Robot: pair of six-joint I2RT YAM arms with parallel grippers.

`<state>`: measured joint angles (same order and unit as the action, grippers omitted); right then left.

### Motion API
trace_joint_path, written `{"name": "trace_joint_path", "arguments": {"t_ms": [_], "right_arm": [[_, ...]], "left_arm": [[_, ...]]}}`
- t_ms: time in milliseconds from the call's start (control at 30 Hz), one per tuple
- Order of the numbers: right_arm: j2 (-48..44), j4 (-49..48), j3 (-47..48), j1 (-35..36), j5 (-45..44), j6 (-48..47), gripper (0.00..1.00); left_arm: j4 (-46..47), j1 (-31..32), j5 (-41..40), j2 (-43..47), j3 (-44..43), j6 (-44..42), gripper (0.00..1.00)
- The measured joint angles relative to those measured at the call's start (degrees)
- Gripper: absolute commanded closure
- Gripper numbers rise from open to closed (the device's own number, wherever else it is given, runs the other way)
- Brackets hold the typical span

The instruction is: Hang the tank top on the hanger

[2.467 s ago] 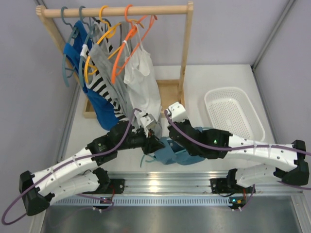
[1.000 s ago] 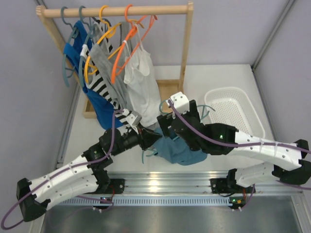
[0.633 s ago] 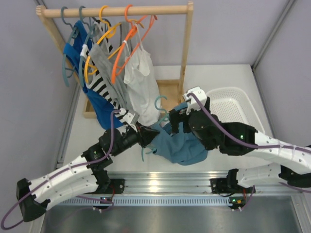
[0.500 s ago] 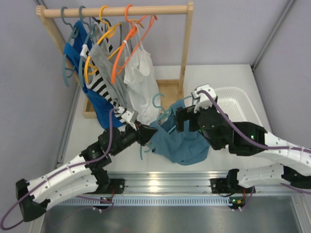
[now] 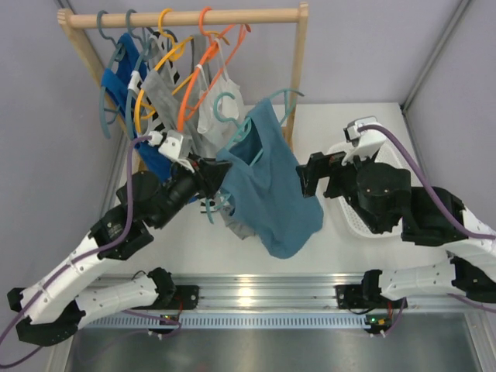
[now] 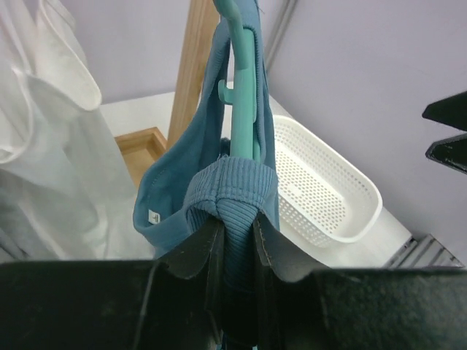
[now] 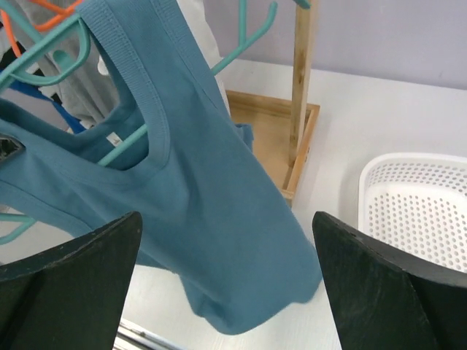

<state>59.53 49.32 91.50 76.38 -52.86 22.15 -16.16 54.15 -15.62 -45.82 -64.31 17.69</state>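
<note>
The dusty teal-blue tank top (image 5: 267, 186) hangs in the air in front of the rack, draped over the light teal hanger (image 5: 225, 104). My left gripper (image 5: 211, 175) is shut on the top's ribbed strap (image 6: 235, 191), with the hanger (image 6: 244, 87) standing up just behind it. In the right wrist view one hanger arm (image 7: 246, 40) runs under the top's (image 7: 197, 189) shoulder strap. My right gripper (image 5: 310, 180) is open and empty, right of the top and apart from it; its jaws stand wide (image 7: 226, 219).
A wooden rack (image 5: 298, 74) at the back left holds orange and grey-blue hangers with a royal-blue top (image 5: 159, 174), a striped garment (image 5: 164, 136) and a white top (image 5: 213, 108). A white basket (image 5: 387, 159) sits at the right, under my right arm.
My left arm lifted the tank top and hanger off the table and up toward the rack. My right gripper let go of the top and drew back right, over the basket.
</note>
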Motion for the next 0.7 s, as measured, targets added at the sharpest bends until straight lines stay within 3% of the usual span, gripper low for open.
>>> {"name": "trace_joint_path", "arguments": {"t_ms": [367, 700], "right_arm": [[4.81, 5.97, 9.44, 0.00, -2.54, -1.16, 0.00], [10.36, 10.95, 15.43, 0.00, -2.93, -1.57, 0.00]], "left_arm": [[-19.34, 0.00, -7.65, -15.06, -28.39, -4.81, 1.00], [-28.52, 0.00, -12.96, -26.27, -41.00, -7.87, 1.00]]}}
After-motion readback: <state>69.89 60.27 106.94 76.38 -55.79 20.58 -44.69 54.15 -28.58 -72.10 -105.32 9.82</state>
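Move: The left hand already holds the teal hanger and the blue tank top by one end. It is heading for the empty right stretch of the rack's bar, roughly 28 cm ahead, 13 cm to the right and 16 cm higher. The nearest orange hanger is about 20 cm ahead and 4 cm left, 5 cm up; the white top is some 18 cm straight ahead, 8 cm lower. The right post's middle is about 28 cm ahead, 18 cm right and 12 cm down. From the empty right hand, that bar stretch is about 30 cm ahead, 4 cm left and 14 cm up. Upward first, then nearly level and forward, the left hand carries the hanger and tank top towards the rack's bar, gaining about 5 cm each way. As it goes it rolls its left side up nearly 20 degrees and swings slightly counter-clockwise, keeping its pinch on the hanger end and strap. The right hand, open and free, rises a little and starts to sink back. ##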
